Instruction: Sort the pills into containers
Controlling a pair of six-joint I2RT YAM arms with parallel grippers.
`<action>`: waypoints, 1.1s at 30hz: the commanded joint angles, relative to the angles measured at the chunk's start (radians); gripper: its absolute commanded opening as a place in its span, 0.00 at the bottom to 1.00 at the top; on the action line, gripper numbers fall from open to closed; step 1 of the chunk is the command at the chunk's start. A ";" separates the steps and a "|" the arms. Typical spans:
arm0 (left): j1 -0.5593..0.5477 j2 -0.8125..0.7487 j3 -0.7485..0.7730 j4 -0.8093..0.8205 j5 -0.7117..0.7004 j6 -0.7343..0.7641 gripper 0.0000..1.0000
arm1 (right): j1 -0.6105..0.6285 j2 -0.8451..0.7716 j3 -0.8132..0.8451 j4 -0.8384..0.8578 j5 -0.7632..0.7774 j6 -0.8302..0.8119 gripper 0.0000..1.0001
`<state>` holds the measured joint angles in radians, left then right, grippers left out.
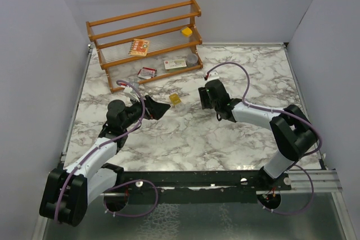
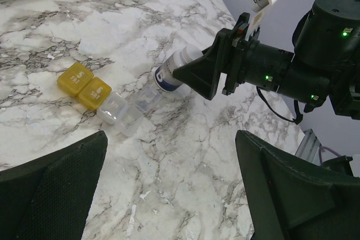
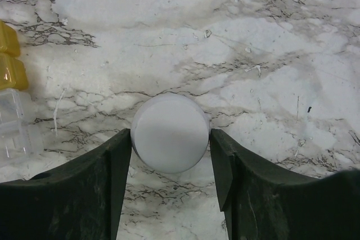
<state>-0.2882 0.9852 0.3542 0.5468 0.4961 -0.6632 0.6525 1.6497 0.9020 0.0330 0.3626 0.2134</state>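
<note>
A pill bottle [image 2: 179, 64] with a white top and a blue-printed label stands upright on the marble. From above, its round white cap [image 3: 170, 132] sits between my right gripper's fingers [image 3: 117, 161], which are close to it on both sides. My right gripper [image 1: 209, 97] is still part open around it. A pill organizer shows as small yellow square pieces left of the bottle [image 1: 175, 99] [image 3: 8, 63]. Clear square pieces [image 2: 117, 113] and a clear open lid lie beside them. My left gripper [image 2: 171, 136] hangs wide open over bare marble, near these [image 1: 160, 108].
A wooden rack [image 1: 146, 36] stands at the back left. It holds flat printed boxes [image 1: 139, 46], a yellow cube [image 1: 186, 31] and a low grey tin [image 1: 192, 58]. Another box [image 1: 147, 72] lies at its foot. Plain walls close in the table on both sides.
</note>
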 commanded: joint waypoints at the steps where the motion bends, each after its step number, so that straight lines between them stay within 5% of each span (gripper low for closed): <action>1: 0.004 -0.001 0.015 0.005 -0.008 0.001 0.99 | 0.001 0.019 0.017 0.026 0.036 0.007 0.59; 27: 0.004 -0.001 0.011 0.005 -0.005 -0.010 0.99 | 0.001 -0.047 0.042 0.011 0.018 -0.012 0.54; 33: 0.004 -0.004 0.012 0.005 -0.010 -0.012 0.99 | 0.001 -0.037 0.042 0.005 -0.001 -0.015 0.13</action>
<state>-0.2882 0.9874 0.3542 0.5468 0.4961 -0.6701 0.6525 1.6276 0.9253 0.0387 0.3721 0.2031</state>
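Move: The white-capped pill bottle stands between my right hand's open fingers, its middle some 2 cm below the hand point and barely ahead. The yellow-and-clear pill organizer lies about 11 cm to the left, level with my hand going forward and about 5 cm lower. A green-and-white box sits around 15 cm ahead and 11 cm left. From my left hand, the bottle is some 11 cm forward, 15 cm right and 14 cm down. With my right hand I hover around the bottle top, then draw straight up about 2 cm along the bottle, easing barely forward, until my fingertips are level with the white cap. On the last of that rise I close my fingers from a bit over half open to about a third, pinching the cap from both sides. ##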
